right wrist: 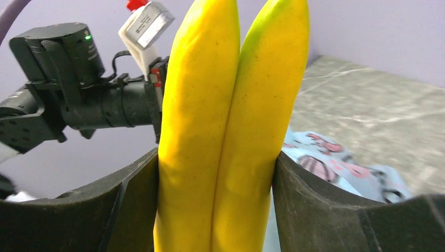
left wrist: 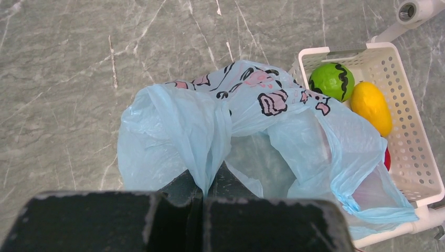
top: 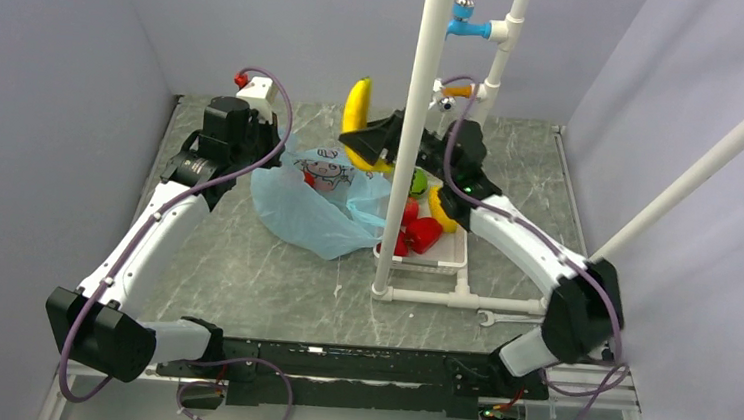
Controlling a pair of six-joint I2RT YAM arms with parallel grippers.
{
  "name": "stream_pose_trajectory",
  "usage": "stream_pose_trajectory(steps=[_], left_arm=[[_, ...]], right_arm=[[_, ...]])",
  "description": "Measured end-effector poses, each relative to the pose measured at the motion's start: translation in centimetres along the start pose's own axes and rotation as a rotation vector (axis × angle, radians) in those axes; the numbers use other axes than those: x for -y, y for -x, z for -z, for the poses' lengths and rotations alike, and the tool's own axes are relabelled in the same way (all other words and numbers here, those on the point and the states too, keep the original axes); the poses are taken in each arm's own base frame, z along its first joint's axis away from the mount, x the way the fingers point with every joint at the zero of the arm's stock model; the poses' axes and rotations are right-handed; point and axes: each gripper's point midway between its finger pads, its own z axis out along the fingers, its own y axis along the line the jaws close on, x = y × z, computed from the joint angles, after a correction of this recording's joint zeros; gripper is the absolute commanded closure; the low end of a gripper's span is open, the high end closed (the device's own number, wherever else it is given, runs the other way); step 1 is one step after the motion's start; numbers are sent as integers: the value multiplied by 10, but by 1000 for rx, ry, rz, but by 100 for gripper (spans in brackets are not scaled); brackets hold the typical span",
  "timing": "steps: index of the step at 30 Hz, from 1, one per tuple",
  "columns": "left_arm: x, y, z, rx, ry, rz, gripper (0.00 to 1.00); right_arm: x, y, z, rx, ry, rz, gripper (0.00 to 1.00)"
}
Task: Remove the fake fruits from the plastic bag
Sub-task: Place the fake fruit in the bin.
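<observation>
The light-blue plastic bag [top: 313, 205] lies crumpled on the table, its mouth facing the white basket. My left gripper [top: 267, 155] is shut on a fold of the bag's rim [left wrist: 210, 152], the film squeezed between its fingers [left wrist: 178, 197]. My right gripper [top: 363, 144] hangs above the bag, shut on a pair of yellow bananas [right wrist: 231, 121] that stand upright between its fingers [right wrist: 309, 210]. In the basket [left wrist: 414, 168] lie a green striped fruit [left wrist: 331, 80], a yellow fruit [left wrist: 371, 106] and red pieces [top: 418, 234]. What is inside the bag is hidden.
A white pipe frame [top: 412, 133] rises just in front of the right gripper, its base [top: 421, 296] by the basket. A wrench [top: 505, 319] lies near the right arm. Purple walls close in on both sides.
</observation>
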Motion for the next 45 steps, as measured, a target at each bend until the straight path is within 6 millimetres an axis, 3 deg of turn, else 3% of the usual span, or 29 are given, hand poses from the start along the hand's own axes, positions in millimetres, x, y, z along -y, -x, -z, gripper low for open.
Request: stream_pose_trajectory(steps=[4, 7, 11, 13, 16, 22, 26, 27, 36, 40, 45], left_arm=[[0, 0, 0, 0, 2, 0, 100], [0, 0, 0, 0, 2, 0, 100], [0, 0, 0, 0, 2, 0, 100], [0, 0, 0, 0, 2, 0, 100], [0, 0, 0, -1, 2, 0, 100], [-1, 0, 0, -1, 3, 0, 100], [0, 0, 0, 0, 2, 1, 100], [0, 0, 0, -1, 2, 1, 100], [0, 0, 0, 0, 2, 1, 100], [0, 0, 0, 0, 2, 1, 100], [0, -1, 0, -2, 2, 1, 100]], right_arm=[[13, 15, 44, 45, -220, 108, 100], [45, 10, 87, 51, -428, 147, 100], [106, -13, 155, -4, -749, 154, 100], [128, -29, 176, -62, -864, 139, 100], [150, -58, 194, -170, -966, 112, 100], [186, -111, 215, -375, -1100, 39, 100], [200, -116, 211, -428, -1138, 21, 98], [202, -116, 209, -431, -1140, 20, 94], [221, -126, 215, -506, -1209, 42, 23], [223, -128, 221, -529, -1241, 70, 3], [219, -125, 220, -534, -1240, 100, 1]])
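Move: The right hand holds the bananas high up, and the middle of the bin lies about 20 cm to its right, some 2 cm farther out and 31 cm below. In the bin, the mango is about 24 cm right and 2 cm ahead, the watermelon 16 cm right and 9 cm ahead, and the red pepper 20 cm right and 5 cm back. The blue bag sits 14 cm left and 1 cm ahead. From the left hand the bin is some 38 cm right, level fore and aft, and 24 cm below. Still pinching the bananas, the right hand sweeps about 20 cm right, away from over the bag, then sinks some 26 cm into the bin. Its fingers swing from pointing left to pointing down, with a clockwise turn of about 45 degrees. Low above the mango it stops and opens wide, letting go of the bananas. The left hand stays put, keeping its grip on the bag. ##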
